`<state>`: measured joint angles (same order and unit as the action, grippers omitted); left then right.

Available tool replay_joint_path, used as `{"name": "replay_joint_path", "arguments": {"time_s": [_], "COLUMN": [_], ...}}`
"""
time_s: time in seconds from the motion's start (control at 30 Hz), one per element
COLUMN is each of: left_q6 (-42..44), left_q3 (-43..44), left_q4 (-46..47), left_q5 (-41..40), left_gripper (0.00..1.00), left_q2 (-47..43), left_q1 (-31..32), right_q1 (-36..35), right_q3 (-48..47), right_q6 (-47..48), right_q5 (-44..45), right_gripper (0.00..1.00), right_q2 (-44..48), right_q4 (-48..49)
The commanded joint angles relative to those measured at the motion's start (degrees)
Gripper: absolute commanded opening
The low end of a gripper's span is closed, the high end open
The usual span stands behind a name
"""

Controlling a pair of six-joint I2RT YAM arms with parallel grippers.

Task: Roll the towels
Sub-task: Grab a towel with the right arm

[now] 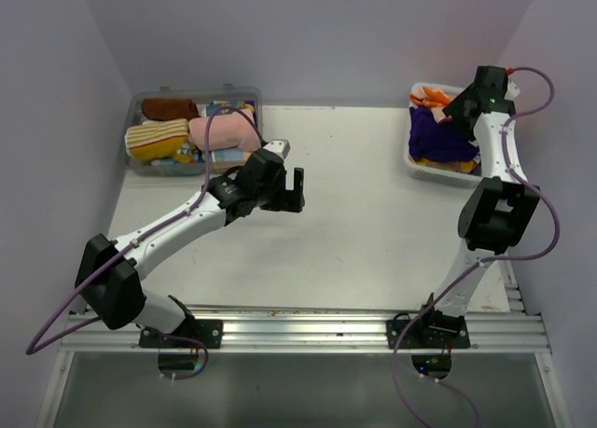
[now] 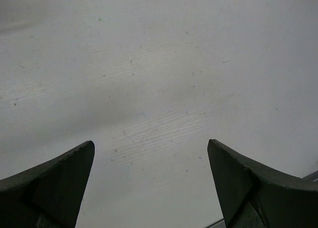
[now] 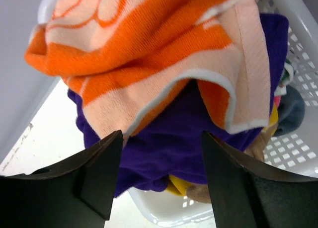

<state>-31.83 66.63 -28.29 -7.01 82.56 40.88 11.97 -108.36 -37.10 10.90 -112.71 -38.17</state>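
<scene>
Unrolled towels fill the white basket at the back right: an orange-and-cream towel lies on top of a purple towel. From above, the purple towel and the orange one show beside my right wrist. My right gripper hangs just over this pile, its fingers apart on either side of the purple cloth, gripping nothing. My left gripper hovers over the bare table, and in the left wrist view the left gripper is wide open and empty.
A clear bin at the back left holds rolled towels, among them a pink one, a striped yellow one and a dark red one. Purple walls close in behind and on both sides.
</scene>
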Motion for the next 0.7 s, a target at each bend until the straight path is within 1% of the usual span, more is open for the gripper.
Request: {"name": "replay_joint_path", "arguments": {"time_s": [0.0, 0.03, 0.13, 0.17, 0.23, 0.27, 0.3, 0.33, 0.43, 0.47, 0.57, 0.63, 0.67], "left_q6": [1.2, 1.2, 1.2, 1.2, 1.2, 1.2, 1.1, 1.1, 1.1, 1.1, 1.1, 0.9, 0.2], "left_q3": [-0.7, -0.8, -0.9, -0.9, -0.9, -0.8, -0.8, -0.8, 0.2, 0.9, 1.9, 3.2, 3.9], "left_q4": [1.8, 1.8, 1.8, 1.8, 1.7, 1.6, 1.6, 1.4, 0.2, -0.4, -1.2, -1.6, -1.7], "left_q5": [1.3, 1.5, 1.4, 1.2, 1.1, 0.9, 0.8, 0.6, -1.1, -1.8, -2.6, -2.0, 0.9], "left_gripper": [0.99, 0.99, 0.99, 0.99, 0.99, 0.99, 0.99, 0.99, 0.99, 0.99, 0.99, 0.99, 0.99], "left_q2": [-1.8, -1.8, -1.5, -1.4, -1.4, -1.4, -1.3, -1.3, -0.9, -0.8, -0.9, -0.8, -0.8], "left_q1": [-0.1, -0.1, -0.1, -0.1, -0.1, -0.1, -0.1, -0.1, -0.1, -0.2, -0.2, -0.4, -0.5], "right_q1": [0.2, 0.2, 0.3, 0.3, 0.3, 0.3, 0.3, 0.3, 0.3, 0.2, -0.1, -0.4, -0.4], "right_q3": [-6.2, -7.2, -12.0, -14.2, -15.6, -16.6, -17.1, -17.7, -16.9, -15.4, -13.2, -12.5, -11.4], "right_q6": [-0.6, -0.6, -0.6, -0.7, -0.9, -0.9, -0.8, -0.8, -0.9, -0.8, -0.7, -0.6, -1.1], "right_q5": [-0.1, 0.0, -0.3, -0.4, -1.0, -2.0, -2.5, -2.7, -3.9, -4.4, -7.3, -10.7, -13.7], "right_gripper": [0.67, 0.66, 0.6, 0.51, 0.35, 0.17, 0.06, 0.0, 0.0, 0.0, 0.0, 0.0, 0.0], "right_q2": [-2.9, -3.7, -7.8, -8.7, -9.5, -9.8, -9.6, -9.1, -3.9, 0.0, 5.9, 11.0, 12.6], "right_q4": [2.0, 1.7, -0.4, -1.3, -1.6, -1.5, -1.4, -1.6, 0.6, 2.6, 6.3, 8.0, 10.1]}}
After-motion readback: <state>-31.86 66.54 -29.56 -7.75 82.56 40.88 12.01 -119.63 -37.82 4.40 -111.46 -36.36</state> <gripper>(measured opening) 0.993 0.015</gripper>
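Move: The orange towel lies crumpled on top of the white basket's pile, its middle about 6 cm ahead of the right hand, 2 cm left and 3 cm below. The purple towel sits under it, some 2 cm back, 3 cm left and 7 cm down; the basket's middle is level with the hand, 1 cm left and 13 cm below. From the left hand the orange towel is roughly 25 cm ahead and 42 cm right, at about the same height. Right hand reaches about 5 cm forward, pinches the orange towel's pale edge, then lifts it some 10 cm. ##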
